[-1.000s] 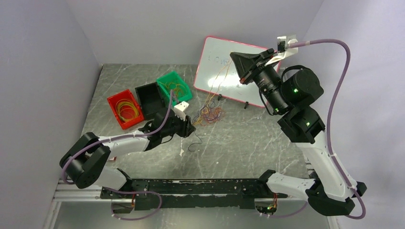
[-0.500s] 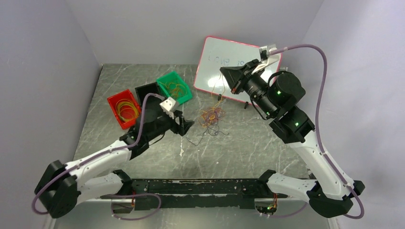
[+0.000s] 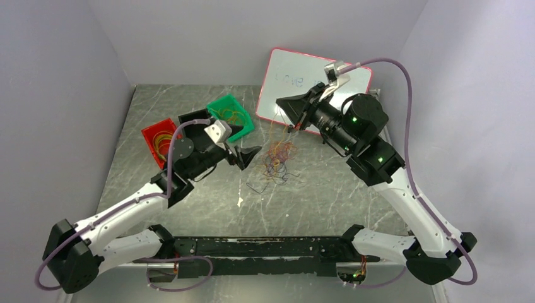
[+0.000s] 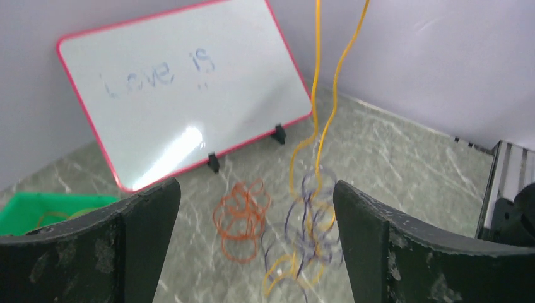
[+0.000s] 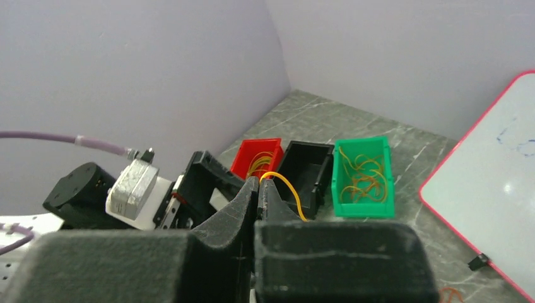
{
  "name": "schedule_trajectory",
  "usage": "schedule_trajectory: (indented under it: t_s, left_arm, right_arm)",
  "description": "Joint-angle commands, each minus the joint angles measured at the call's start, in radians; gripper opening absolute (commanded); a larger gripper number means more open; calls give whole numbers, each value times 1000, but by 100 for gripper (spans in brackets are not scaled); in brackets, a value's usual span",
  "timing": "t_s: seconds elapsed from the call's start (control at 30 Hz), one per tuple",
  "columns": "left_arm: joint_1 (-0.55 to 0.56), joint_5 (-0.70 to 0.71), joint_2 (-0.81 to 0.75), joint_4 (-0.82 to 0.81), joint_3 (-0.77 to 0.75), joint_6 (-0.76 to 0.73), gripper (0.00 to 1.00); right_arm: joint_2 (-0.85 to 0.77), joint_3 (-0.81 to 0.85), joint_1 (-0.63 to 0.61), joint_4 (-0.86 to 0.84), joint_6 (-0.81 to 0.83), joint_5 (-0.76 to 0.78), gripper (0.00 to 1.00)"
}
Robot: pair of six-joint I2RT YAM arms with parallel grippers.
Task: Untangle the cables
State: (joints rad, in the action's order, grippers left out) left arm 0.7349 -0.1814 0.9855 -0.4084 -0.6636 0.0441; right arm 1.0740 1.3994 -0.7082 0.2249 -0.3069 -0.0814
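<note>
The cables (image 3: 277, 158) lie as a tangle of orange, yellow and dark loops mid-table. In the left wrist view, orange loops (image 4: 240, 218) lie left of dark blue and yellow loops (image 4: 309, 221). Two yellow strands (image 4: 315, 95) rise from them out of the top of that view. My right gripper (image 3: 282, 105) hangs above the tangle, shut on the yellow cable (image 5: 287, 186) at its tips (image 5: 260, 183). My left gripper (image 3: 249, 155) is just left of the tangle, open wide (image 4: 255, 189) with nothing between its fingers. One loose dark strand (image 3: 255, 187) lies nearer the front.
A whiteboard (image 3: 303, 76) with a red rim leans at the back right. Red (image 3: 158, 136), black (image 3: 189, 118) and green (image 3: 230, 113) bins stand in a row at the back left, the red and green ones holding loops. Grey walls enclose the table.
My left gripper has opened wide and moved up and toward the back, leaving a dark strand on the table. My right gripper has swung left and lower, still holding the yellow cable.
</note>
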Motion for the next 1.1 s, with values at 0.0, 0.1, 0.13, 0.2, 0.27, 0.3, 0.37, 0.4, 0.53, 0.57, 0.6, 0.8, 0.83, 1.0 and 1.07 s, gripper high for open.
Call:
schedule_trajectory:
  t_s: [0.0, 0.1, 0.13, 0.2, 0.27, 0.3, 0.37, 0.4, 0.53, 0.57, 0.6, 0.8, 0.83, 1.0, 1.07]
  left_arm:
    - [4, -98, 84, -201, -55, -18, 97]
    - [4, -149, 156, -251, -90, -6, 100]
    - [4, -169, 176, -268, -95, 1, 100]
    - [4, -207, 209, -309, -96, 19, 100]
    - [4, -229, 237, -347, -93, 32, 100]
    - [4, -239, 251, -360, -96, 36, 100]
    - [5, -249, 281, -368, -105, 40, 100]
    - [5, -255, 293, -372, -110, 42, 100]
    - [8, -276, 346, -382, -132, 45, 94]
    - [8, -288, 353, -375, -140, 48, 87]
    - [9, -297, 359, -362, -147, 52, 76]
    - [9, -285, 330, -284, -138, 74, 13]
    - [9, -272, 318, -267, -132, 79, 8]
    - [9, -226, 254, -165, -127, 81, 7]
    - [8, -209, 230, -126, -124, 82, 7]
  right_arm:
    - [-4, -17, -3, -73, -38, -72, 0]
    - [3, -14, -3, -89, -52, -98, 0]
    - [5, -12, -2, -99, -58, -105, 0]
    - [11, -7, -3, -115, -70, -122, 0]
    - [18, 0, -3, -130, -81, -136, 0]
    - [21, 1, -4, -142, -88, -142, 0]
    - [26, 0, -3, -166, -106, -156, 0]
    - [29, 0, -3, -178, -117, -164, 0]
    - [35, -9, -2, -218, -153, -182, 0]
    - [35, -10, -3, -223, -155, -179, 0]
    - [37, -10, -3, -221, -154, -172, 0]
    - [23, -27, -3, -142, -155, 51, 0]
    - [17, -36, -3, -135, -153, 86, 0]
    - [21, -42, -2, -35, -130, 340, 0]
    - [33, -46, 0, 8, -101, 450, 0]
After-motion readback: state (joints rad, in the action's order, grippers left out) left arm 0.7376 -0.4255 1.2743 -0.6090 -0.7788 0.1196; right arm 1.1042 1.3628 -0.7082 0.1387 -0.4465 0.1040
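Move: The hanging strands of yellow cable to be pinched are about 9 cm to the left hand's right and 2 cm ahead, nearly level with it. From the right hand, which already holds them shut in its fingers, that spot is some 18 cm below and 2 cm ahead, straight in line sideways. From the left hand, the blue cable lies about 6 cm ahead, 9 cm right; the orange cable 12 ahead, 11 right; the green bin 25 ahead, 8 left; all roughly 27 cm down. Rightwards with open fingers, the left hand reaches about 7 cm to the hanging yellow cable, rising slightly then sinking, turning some 15 degrees clockwise; its fingers close and pinch the strands, then it eases back left a centimetre. The right hand, still gripping the yellow cable high up, drifts 3 cm left and up, then swings forward and right, turning clockwise. ##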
